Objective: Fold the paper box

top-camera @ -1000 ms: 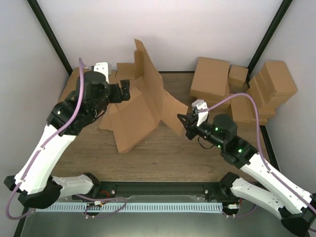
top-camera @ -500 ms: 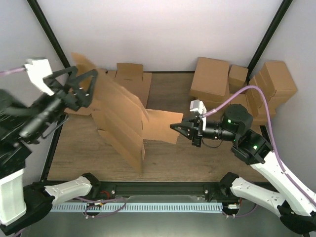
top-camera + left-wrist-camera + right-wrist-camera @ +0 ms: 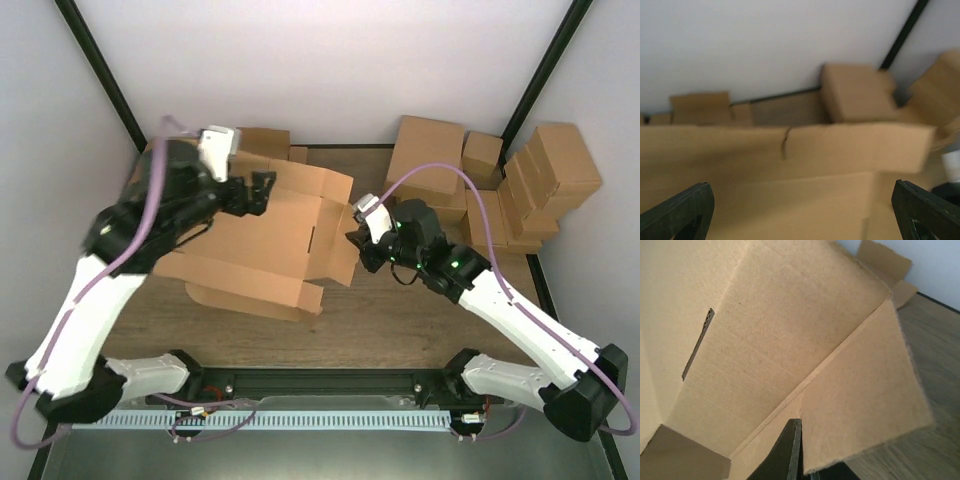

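The paper box is a plain brown cardboard blank held up off the table left of centre, its panels partly raised. My left gripper hangs over its back edge, open wide. In the left wrist view the two fingertips sit at the bottom corners, with the box's long panel spanning the gap between them. My right gripper is at the box's right end, shut on a side flap. In the right wrist view the dark fingers pinch that flap's edge, and the box's inner panels fill the frame.
Flat brown blanks lie stacked at the back left. Closed brown boxes and several more are piled at the back right, close behind the right arm. Black frame posts stand at both back corners. Bare wooden table shows in front.
The box has gone from standing nearly upright to a flatter tilt, still held up off the table. My left arm swung down from high at the left to the box's back edge. The right gripper moved down, still holding the flap.
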Action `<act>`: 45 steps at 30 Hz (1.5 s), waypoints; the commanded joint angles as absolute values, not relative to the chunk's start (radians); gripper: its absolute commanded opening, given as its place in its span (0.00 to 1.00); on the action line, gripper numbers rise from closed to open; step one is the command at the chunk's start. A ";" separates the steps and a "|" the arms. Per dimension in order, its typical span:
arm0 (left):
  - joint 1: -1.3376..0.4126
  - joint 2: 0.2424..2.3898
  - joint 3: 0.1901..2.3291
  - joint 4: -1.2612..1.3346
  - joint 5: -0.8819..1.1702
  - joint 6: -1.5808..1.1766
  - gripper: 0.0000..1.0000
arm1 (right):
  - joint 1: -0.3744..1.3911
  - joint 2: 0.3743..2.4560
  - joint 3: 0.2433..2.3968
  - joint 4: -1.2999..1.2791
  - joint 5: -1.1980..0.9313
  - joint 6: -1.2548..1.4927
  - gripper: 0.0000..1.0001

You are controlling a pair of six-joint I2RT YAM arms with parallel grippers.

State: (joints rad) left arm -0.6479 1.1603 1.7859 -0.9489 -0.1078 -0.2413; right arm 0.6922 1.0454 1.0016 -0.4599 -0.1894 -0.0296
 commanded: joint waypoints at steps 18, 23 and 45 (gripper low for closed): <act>-0.551 1.357 2.003 -0.953 -0.091 -0.023 1.00 | 0.692 1.083 1.126 -0.209 0.029 -0.437 0.01; -0.550 1.275 1.935 -0.971 -0.061 -0.005 1.00 | 0.690 1.066 1.175 -0.315 -0.157 -0.427 0.01; -0.551 1.017 2.207 -0.893 0.106 -0.201 1.00 | 0.691 0.942 1.860 -0.905 -0.503 -0.080 0.01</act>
State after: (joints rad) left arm -0.5533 0.9886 2.2349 -0.8837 0.0910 -0.1631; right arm 0.6907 0.9619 1.7233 -0.7498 -0.4881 -0.1589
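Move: The paper box, half open and off the table at its right end, is still pinched there by the right hand; its middle lies about 18 cm to that hand's left, 7 cm ahead and 10 cm below. From the open, empty left hand, that middle is some 6 cm ahead, 3 cm left and 28 cm below. From the right hand, the spare flat sheet lies roughly 26 cm ahead, 27 cm left and 27 cm down; the big carton stands about 25 cm ahead, 17 cm right and 20 cm down. Up, above all, goes the right hand with its pinched box end: a short forward push while the wrist tips up nearly 30 degrees, then a fast heave back and upward, ending about 27 cm higher. The left hand, fingers wide open, dips forward and down towards the box, rises again, then sweeps back, up and somewhat left away from it, tipping upward. ##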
